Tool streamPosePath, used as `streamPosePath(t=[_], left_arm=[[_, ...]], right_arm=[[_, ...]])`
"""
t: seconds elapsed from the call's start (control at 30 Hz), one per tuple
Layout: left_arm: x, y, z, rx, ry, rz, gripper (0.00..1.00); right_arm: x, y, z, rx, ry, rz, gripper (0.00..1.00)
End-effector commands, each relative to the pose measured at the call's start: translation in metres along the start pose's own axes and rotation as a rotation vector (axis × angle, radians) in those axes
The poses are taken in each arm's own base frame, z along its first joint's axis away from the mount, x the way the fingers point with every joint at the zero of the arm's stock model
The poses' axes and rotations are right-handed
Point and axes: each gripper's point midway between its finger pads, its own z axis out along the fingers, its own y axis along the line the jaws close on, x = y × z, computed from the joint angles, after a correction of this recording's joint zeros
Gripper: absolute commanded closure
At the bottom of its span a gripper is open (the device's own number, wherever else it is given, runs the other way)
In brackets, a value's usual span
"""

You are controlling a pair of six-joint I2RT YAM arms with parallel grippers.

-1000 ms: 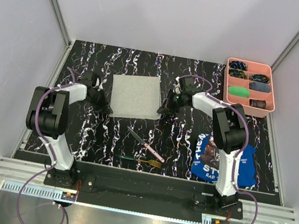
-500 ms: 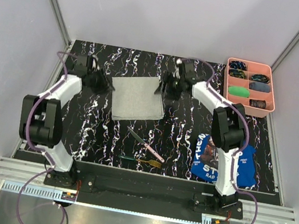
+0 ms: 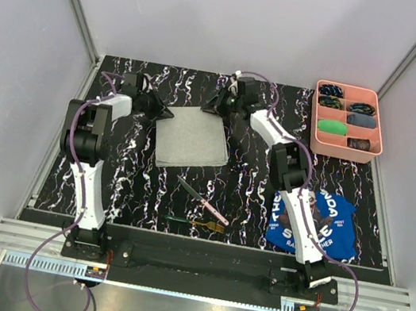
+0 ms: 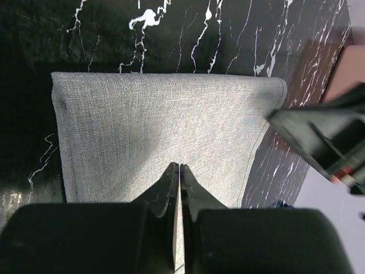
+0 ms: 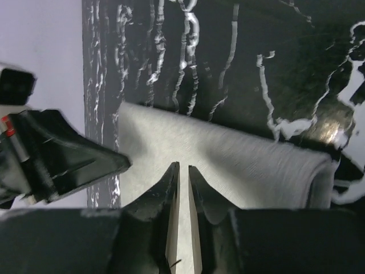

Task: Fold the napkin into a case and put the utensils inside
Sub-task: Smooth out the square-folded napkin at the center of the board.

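Observation:
The light grey napkin (image 3: 193, 141) lies flat mid-table, with a rounded fold along one edge (image 5: 319, 171). My left gripper (image 3: 160, 109) is at its far left corner, jaws shut, tips (image 4: 179, 166) low over the cloth (image 4: 159, 120); I cannot tell if cloth is pinched. My right gripper (image 3: 216, 109) is at the far right corner, its jaws (image 5: 182, 165) a narrow slit apart over the napkin (image 5: 245, 171), nothing visibly between them. The pink-handled knife (image 3: 202, 200) and green-handled fork (image 3: 198, 223) lie nearer me, untouched. No case shape shows.
A pink compartment tray (image 3: 349, 88) with small items stands at the far right. A blue printed cloth (image 3: 316, 227) lies under the right arm at the near right. The enclosure's white walls stand close behind both grippers.
Both grippers have moved from the napkin's sides up to its far corners. Their jaws opened on the way and have closed down again. The napkin shifted slightly.

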Motion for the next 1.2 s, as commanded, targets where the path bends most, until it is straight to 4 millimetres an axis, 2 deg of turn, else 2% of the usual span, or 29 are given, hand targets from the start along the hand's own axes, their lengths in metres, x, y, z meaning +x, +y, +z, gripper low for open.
streamPosePath(t=[0.0,0.03,0.2,0.23,0.3,0.33,0.4,0.43,0.57,0.63,0.7,0.83,0.87,0.93,0.97,1.0,1.03,1.07,1.13,1.17], left_arm=[[-0.023,-0.015,-0.012,0.054,-0.038,0.035,0.95],[-0.017,-0.001,-0.009,0.030,-0.018,0.003,0.95],[-0.007,0.032,-0.006,-0.047,0.019,-0.049,0.94],[-0.009,0.034,-0.008,-0.049,0.019,-0.046,0.94],[-0.010,0.024,-0.017,-0.041,0.012,-0.032,0.90],[-0.003,0.025,-0.020,-0.045,0.016,-0.034,0.89],[-0.004,0.008,-0.034,-0.008,-0.016,-0.037,0.87],[0.007,0.012,-0.035,-0.015,-0.005,-0.058,0.87],[0.034,0.019,-0.047,-0.034,0.023,-0.097,0.80],[0.051,0.035,-0.045,-0.078,0.062,-0.111,0.80],[0.078,0.051,-0.048,-0.118,0.137,-0.156,0.81],[0.096,0.059,-0.069,-0.149,0.135,-0.104,0.80],[0.100,0.058,-0.075,-0.152,0.130,-0.091,0.79],[0.106,0.058,-0.081,-0.144,0.134,-0.076,0.77],[0.116,0.058,-0.084,-0.134,0.156,-0.077,0.77],[0.122,0.058,-0.086,-0.125,0.170,-0.070,0.77],[0.126,0.055,-0.086,-0.098,0.179,-0.061,0.75],[0.137,0.048,-0.089,-0.053,0.212,-0.052,0.74],[0.145,0.038,-0.090,-0.035,0.220,0.006,0.74],[0.147,0.035,-0.093,-0.033,0.207,0.029,0.74]], right_arm=[[-0.013,0.016,0.014,-0.116,-0.030,0.064,0.81],[-0.016,0.010,0.017,-0.105,-0.049,0.071,0.81],[-0.030,-0.025,0.019,-0.061,-0.116,0.149,0.80],[-0.031,-0.028,0.019,-0.061,-0.120,0.165,0.80],[-0.038,-0.015,0.016,-0.110,-0.121,0.154,0.80],[-0.039,-0.007,0.014,-0.128,-0.118,0.163,0.80],[-0.036,0.000,0.012,-0.132,-0.108,0.164,0.79],[-0.041,0.010,0.006,-0.135,-0.117,0.153,0.78],[-0.044,0.011,-0.001,-0.120,-0.122,0.141,0.77],[-0.042,0.006,-0.003,-0.086,-0.103,0.157,0.77],[-0.044,0.014,-0.008,-0.090,-0.091,0.149,0.77],[-0.047,0.026,-0.023,-0.058,-0.084,0.124,0.75],[-0.047,0.027,-0.027,-0.042,-0.083,0.119,0.71],[-0.043,0.033,-0.042,0.001,-0.054,0.116,0.68],[-0.035,0.029,-0.046,0.020,-0.028,0.122,0.63],[-0.034,0.037,-0.060,0.039,-0.018,0.097,0.60],[-0.031,0.039,-0.066,0.061,-0.007,0.085,0.58],[-0.024,0.033,-0.072,0.100,0.010,0.082,0.56],[-0.013,0.042,-0.094,0.125,0.050,0.036,0.50],[0.009,0.022,-0.097,0.181,0.094,0.057,0.49]])
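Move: The napkin's middle lies about 6 cm back and 9 cm right of my left hand, some 4 cm below; its near-left corner is roughly 19 cm straight back. From my right hand the napkin's middle is about 11 cm back and 5 cm left, again 4 cm down, with its far-right corner 1 cm ahead and 4 cm right. The knife lies some 29 cm back and 18 cm right of my left hand. From the far-left corner I ease my left hand out about 3 cm to the left and down, then sweep it some 17 cm back along the napkin's left edge to the near-left corner, fingers parting slightly and tipping down. My right hand dips about 4 cm at the far edge, edges forward, then lifts away back and to the right, opening to about half. ##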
